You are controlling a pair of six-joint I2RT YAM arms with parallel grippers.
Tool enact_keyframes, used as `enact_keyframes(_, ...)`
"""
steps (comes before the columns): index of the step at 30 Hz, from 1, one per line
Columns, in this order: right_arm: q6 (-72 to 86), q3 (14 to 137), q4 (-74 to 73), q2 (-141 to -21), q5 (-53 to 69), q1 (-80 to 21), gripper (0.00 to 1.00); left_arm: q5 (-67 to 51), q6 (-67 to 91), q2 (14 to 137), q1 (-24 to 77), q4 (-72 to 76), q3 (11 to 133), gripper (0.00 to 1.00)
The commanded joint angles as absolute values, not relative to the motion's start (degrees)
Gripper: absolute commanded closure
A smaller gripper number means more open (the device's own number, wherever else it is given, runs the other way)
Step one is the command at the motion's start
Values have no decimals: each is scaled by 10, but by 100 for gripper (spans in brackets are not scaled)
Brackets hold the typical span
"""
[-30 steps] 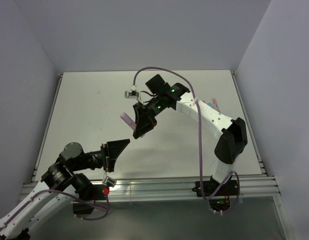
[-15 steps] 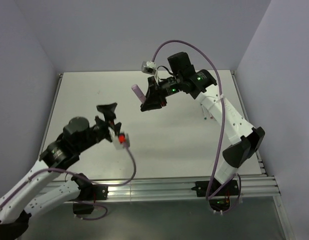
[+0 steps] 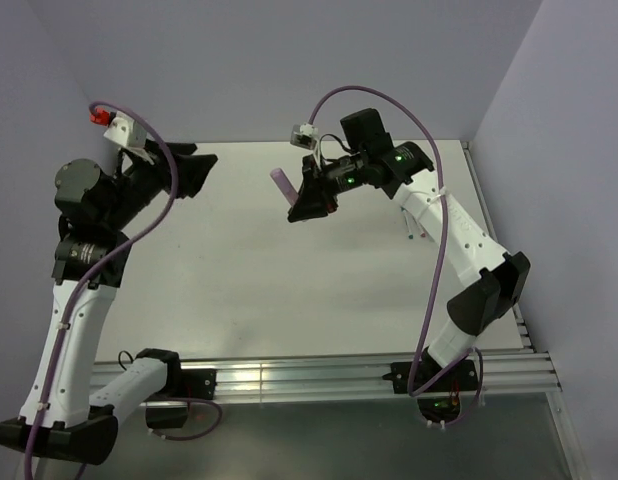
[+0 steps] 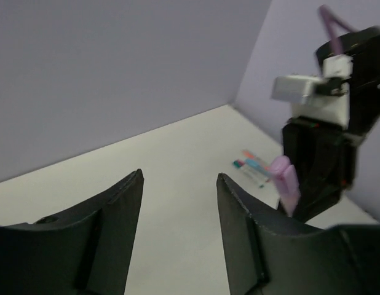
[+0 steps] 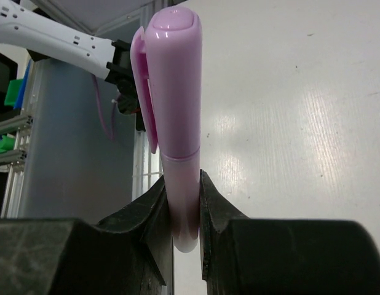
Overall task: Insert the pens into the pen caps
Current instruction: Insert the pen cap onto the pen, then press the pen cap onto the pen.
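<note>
A lilac pen with a lilac clip cap pushed over its upper end stands between my right gripper's fingers, which are shut on its pale barrel. From above, that gripper hangs over the table's far middle with the pen sticking up and to the left. My left gripper is raised at the far left and points toward it, open with nothing between its fingers. The left wrist view shows the lilac pen ahead to the right. Several more pens or caps lie on the table beyond it.
The pale table is enclosed by grey walls on the left, back and right. An aluminium rail runs along the near edge. The right arm's purple cable arcs above it. A few small items lie beside the right arm.
The left arm has swung from over the table's middle-left up to the far left. The right arm lifted the lilac pen toward the back, then held almost still.
</note>
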State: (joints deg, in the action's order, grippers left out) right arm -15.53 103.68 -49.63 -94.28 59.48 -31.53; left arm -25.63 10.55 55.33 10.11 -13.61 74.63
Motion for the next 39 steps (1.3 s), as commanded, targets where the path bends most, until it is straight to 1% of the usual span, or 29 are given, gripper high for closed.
enact_keyframes(1,-124,1031,-460,-915,612,-317,100,-407,329,566,79,21,725,45)
enact_keyframes(3,-104,1028,-458,-923,630,-319,100,-436,386,593,78,2,761,48)
enact_keyframes(5,-85,1023,-453,-925,636,-325,100,-477,447,646,78,2,794,51)
enact_keyframes(6,-78,1020,-445,-925,628,-328,100,-530,475,663,76,24,799,48)
enact_keyframes(7,-74,1013,-431,-923,622,-331,100,-548,509,683,76,54,795,45)
enact_keyframes(8,-70,1010,-425,-923,621,-337,100,-561,578,686,77,92,763,45)
enact_keyframes(9,-67,1012,-418,-924,628,-341,100,-558,611,681,79,187,738,45)
enact_keyframes(12,-50,1026,-415,-932,649,-348,100,-557,662,668,82,290,674,45)
enact_keyframes(15,-39,1044,-412,-938,669,-352,100,-575,678,665,87,359,634,46)
enact_keyframes(26,-16,1041,-399,-951,674,-377,100,-584,716,671,112,447,600,49)
enact_keyframes(33,-9,1050,-395,-957,677,-378,100,-575,700,669,129,415,593,51)
enact_keyframes(39,-8,1048,-395,-956,673,-380,100,-570,700,671,136,411,594,57)
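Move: Off to the left gripper's right, about 12 cm, lies the cap of the pink pen, some 2 cm back and 7 cm lower; nothing else stands near. The right fingers already pinch the pen's lower barrel, so the cap is about 3 cm ahead of the right hand point, 2 cm left and 5 cm up. From that hand the open left gripper is about 14 cm left, 5 cm ahead and 12 cm higher. Swinging its fingers clockwise by some 45 degrees, rolling left side down and tipping them downward, the left hand travels about 10 cm right towards the cap, then draws 4 cm back; its fingers narrow but stay open astride the cap's end. The right hand keeps its pinch on the pen and brings it about 4 cm back and nearly as far left to meet them. ##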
